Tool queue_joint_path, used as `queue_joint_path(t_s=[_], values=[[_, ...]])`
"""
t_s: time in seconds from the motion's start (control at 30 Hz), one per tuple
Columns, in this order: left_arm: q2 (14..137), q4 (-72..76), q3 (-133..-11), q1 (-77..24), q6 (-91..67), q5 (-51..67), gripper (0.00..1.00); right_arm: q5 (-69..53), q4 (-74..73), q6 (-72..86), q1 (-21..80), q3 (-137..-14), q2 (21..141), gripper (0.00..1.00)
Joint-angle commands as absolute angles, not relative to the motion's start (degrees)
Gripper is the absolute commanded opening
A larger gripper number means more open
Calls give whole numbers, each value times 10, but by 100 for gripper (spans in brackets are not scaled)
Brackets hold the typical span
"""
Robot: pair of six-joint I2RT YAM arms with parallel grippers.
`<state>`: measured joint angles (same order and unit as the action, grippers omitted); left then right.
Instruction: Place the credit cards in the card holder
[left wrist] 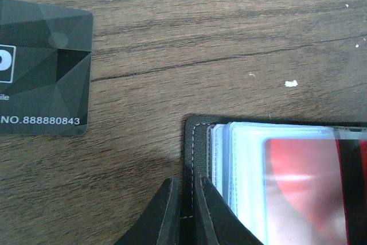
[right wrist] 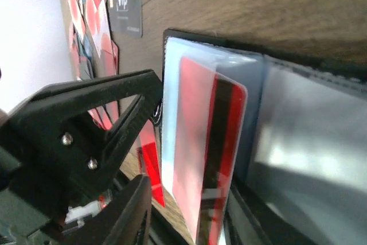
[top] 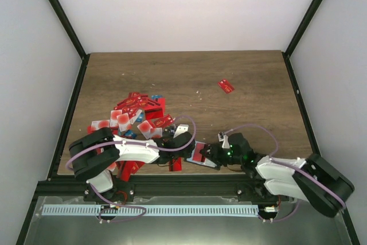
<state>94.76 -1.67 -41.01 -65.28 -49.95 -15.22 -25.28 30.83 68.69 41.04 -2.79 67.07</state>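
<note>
The black card holder (top: 200, 153) lies open near the front edge, its clear sleeves (left wrist: 246, 159) fanned. My left gripper (left wrist: 186, 210) is shut on its stitched black cover (left wrist: 198, 142). A red credit card with a dark stripe (right wrist: 209, 142) sits partly inside a clear sleeve (right wrist: 309, 119), and shows through the plastic in the left wrist view (left wrist: 298, 187). My right gripper (right wrist: 186, 210) straddles that card, open, its near finger (right wrist: 129, 210) standing off the card. The far finger is in view on the other side of the card. Many red credit cards (top: 137, 113) lie heaped at the left.
A thin black numbered card (left wrist: 43, 67) lies flat left of the holder, seen also as the VIP card (right wrist: 126, 1). One red card (top: 226, 86) lies alone at the back right. The left arm (top: 135, 150) crosses above the heap's near edge. Dark frame posts bound the table.
</note>
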Motion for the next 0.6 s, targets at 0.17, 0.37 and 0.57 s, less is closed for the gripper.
queue_joint_path(t_s=[0.17,0.37,0.57], values=[[949,-73,-393,-644,-499,-159,10,-217,6,572,415,-102,568,55],[947,-67,-391,-645,-494,-155,9,-230,4,544,415,-114,605,58],[952,-52,-384,-644,-491,-142,8,-237,27,537,415,-125,644,57]])
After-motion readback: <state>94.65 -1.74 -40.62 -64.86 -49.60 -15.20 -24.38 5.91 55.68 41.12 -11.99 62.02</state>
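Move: The red striped card sits in the holder's left pocket, its centre about 3 cm ahead, 2 cm left and 2 cm below the right hand. The left hand is at the holder's left edge; from there that card lies some 3 cm right, 1 cm back and 1 cm below. From the left hand, the black VIP card is about 7 cm left and 6 cm ahead, and a loose red card 6 cm left and 3 cm back. Spread the right fingers, already partly open around the card's near part, from about a third to just over half. Meanwhile ease the right hand up slightly and about 1 cm right, then half of that back left and down, tipping the fingers some 10 degrees steeper and turning slightly counter-clockwise. Keep the left fingertips resting on the holder's left edge. ##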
